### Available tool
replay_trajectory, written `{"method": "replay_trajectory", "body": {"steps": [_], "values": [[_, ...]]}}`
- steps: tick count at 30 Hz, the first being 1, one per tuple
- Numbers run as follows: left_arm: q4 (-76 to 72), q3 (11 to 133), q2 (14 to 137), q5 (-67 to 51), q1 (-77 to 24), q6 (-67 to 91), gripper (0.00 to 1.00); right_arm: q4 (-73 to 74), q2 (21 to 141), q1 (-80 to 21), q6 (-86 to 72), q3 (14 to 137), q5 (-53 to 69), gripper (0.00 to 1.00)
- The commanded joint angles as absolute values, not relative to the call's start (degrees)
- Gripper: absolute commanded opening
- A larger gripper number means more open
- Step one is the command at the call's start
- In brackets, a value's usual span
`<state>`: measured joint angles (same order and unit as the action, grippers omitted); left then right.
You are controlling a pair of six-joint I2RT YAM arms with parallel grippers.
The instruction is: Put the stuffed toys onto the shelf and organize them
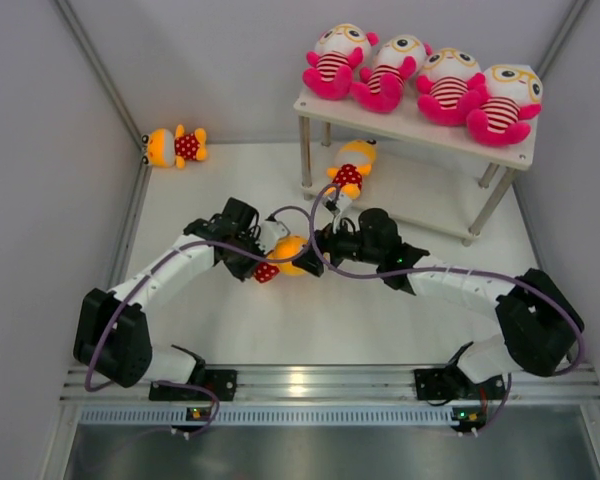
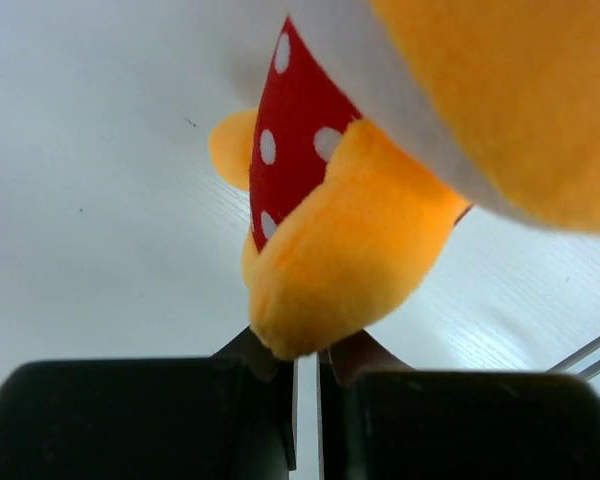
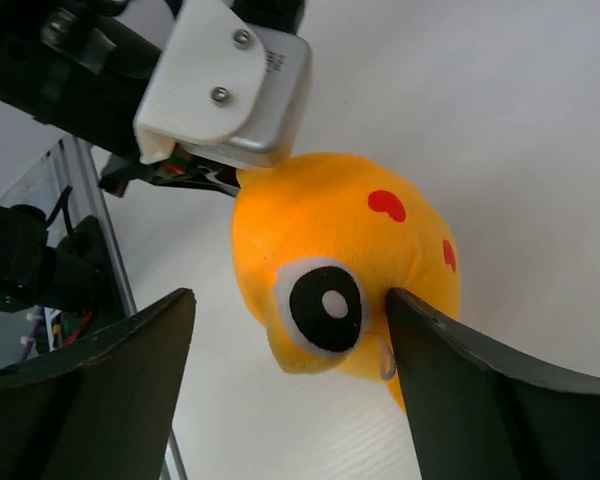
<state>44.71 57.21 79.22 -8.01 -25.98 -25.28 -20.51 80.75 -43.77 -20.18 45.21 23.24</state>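
Note:
Four pink stuffed toys (image 1: 420, 80) sit in a row on the top board of the shelf (image 1: 410, 126). One orange stuffed toy (image 1: 351, 166) lies at the front edge of the lower board. Another (image 1: 176, 146) lies on the floor at the far left wall. The third orange toy (image 1: 288, 256) hangs between my grippers. My left gripper (image 1: 278, 252) (image 2: 307, 355) is shut on one of its orange limbs (image 2: 330, 260). My right gripper (image 1: 320, 248) (image 3: 290, 300) is open around its head (image 3: 340, 270), the right finger touching it.
Thin metal shelf legs (image 1: 305, 156) stand just behind my grippers. Grey walls close in the left, back and right sides. An aluminium rail (image 1: 300, 381) runs along the near edge by the arm bases. A purple cable (image 1: 310, 215) loops over both wrists.

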Motion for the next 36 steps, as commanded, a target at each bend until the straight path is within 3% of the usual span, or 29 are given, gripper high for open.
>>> {"method": "replay_trajectory", "body": {"steps": [1, 2, 3, 5, 6, 7, 8, 10, 13, 22, 26, 27, 36], "values": [[45.09, 59.59, 76.64, -9.23, -26.19, -25.31, 0.00, -20.48, 85.15, -44.38, -19.60, 49.64, 21.53, 0.75], [45.17, 59.59, 76.73, -9.49, -26.28, -25.31, 0.00, -21.61, 85.60, -44.47, -20.21, 49.75, 21.36, 0.69], [45.26, 59.59, 76.64, -9.75, -26.28, -25.31, 0.00, -22.67, 85.78, -44.47, -20.39, 49.57, 20.92, 0.47], [45.70, 59.59, 76.47, -10.46, -26.28, -25.49, 0.00, -24.25, 85.34, -44.47, -20.48, 48.96, 20.04, 0.21], [46.31, 59.68, 76.38, -11.42, -26.28, -25.58, 0.00, -24.00, 84.91, -44.47, -19.96, 48.96, 20.21, 0.03], [46.84, 59.94, 76.29, -11.86, -26.28, -25.49, 0.00, -23.04, 83.86, -44.47, -18.91, 49.13, 20.65, 0.00], [47.28, 60.81, 76.29, -12.39, -26.19, -25.58, 0.00, -22.07, 83.24, -44.47, -15.68, 49.22, 21.18, 0.00], [49.65, 62.13, 76.55, -13.88, -26.28, -25.66, 0.32, -19.34, 79.92, -44.03, -11.62, 48.43, 23.45, 0.00], [54.82, 66.69, 76.20, -17.47, -26.11, -26.28, 0.64, -14.27, 74.12, -41.93, -2.05, 47.99, 27.66, 0.00], [71.53, 87.96, 75.58, -32.16, -25.93, -33.04, 0.72, 16.95, 65.05, -38.23, 41.07, 60.02, 37.79, 0.00], [72.25, 95.60, 76.46, -35.50, -25.93, -32.00, 0.89, 24.17, 63.29, -38.41, 52.46, 63.80, 43.14, 0.00], [72.25, 96.49, 77.77, -36.12, -25.93, -31.47, 0.98, 24.52, 63.11, -38.41, 53.86, 65.37, 44.11, 0.00], [72.16, 105.29, 85.51, -39.29, -27.42, -28.04, 0.98, 33.74, 68.72, -42.27, 67.14, 77.68, 49.49, 0.00]]}}
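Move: Between the two hands hangs the orange toy, gripped low by the left fingers at a limb. Its middle is about 5 cm right of the left hand and 3 cm above it. From the right hand it lies some 5 cm left and 5 cm below, the head nearer. From that hand the shelf's near-left leg stands roughly 16 cm ahead, and the orange toy on the lower shelf 20 cm ahead and 9 cm right. Dipping about 3 cm and a little forward, the right hand shuts on the toy's head. The left fingers then let go of the limb and spread wide. The right carries the toy up some 15 cm, also back and right, its wrist rolling about 75 degrees, forward side up. The left rises some 21 cm and goes right, fingers tilting towards the toy and ending around it. ##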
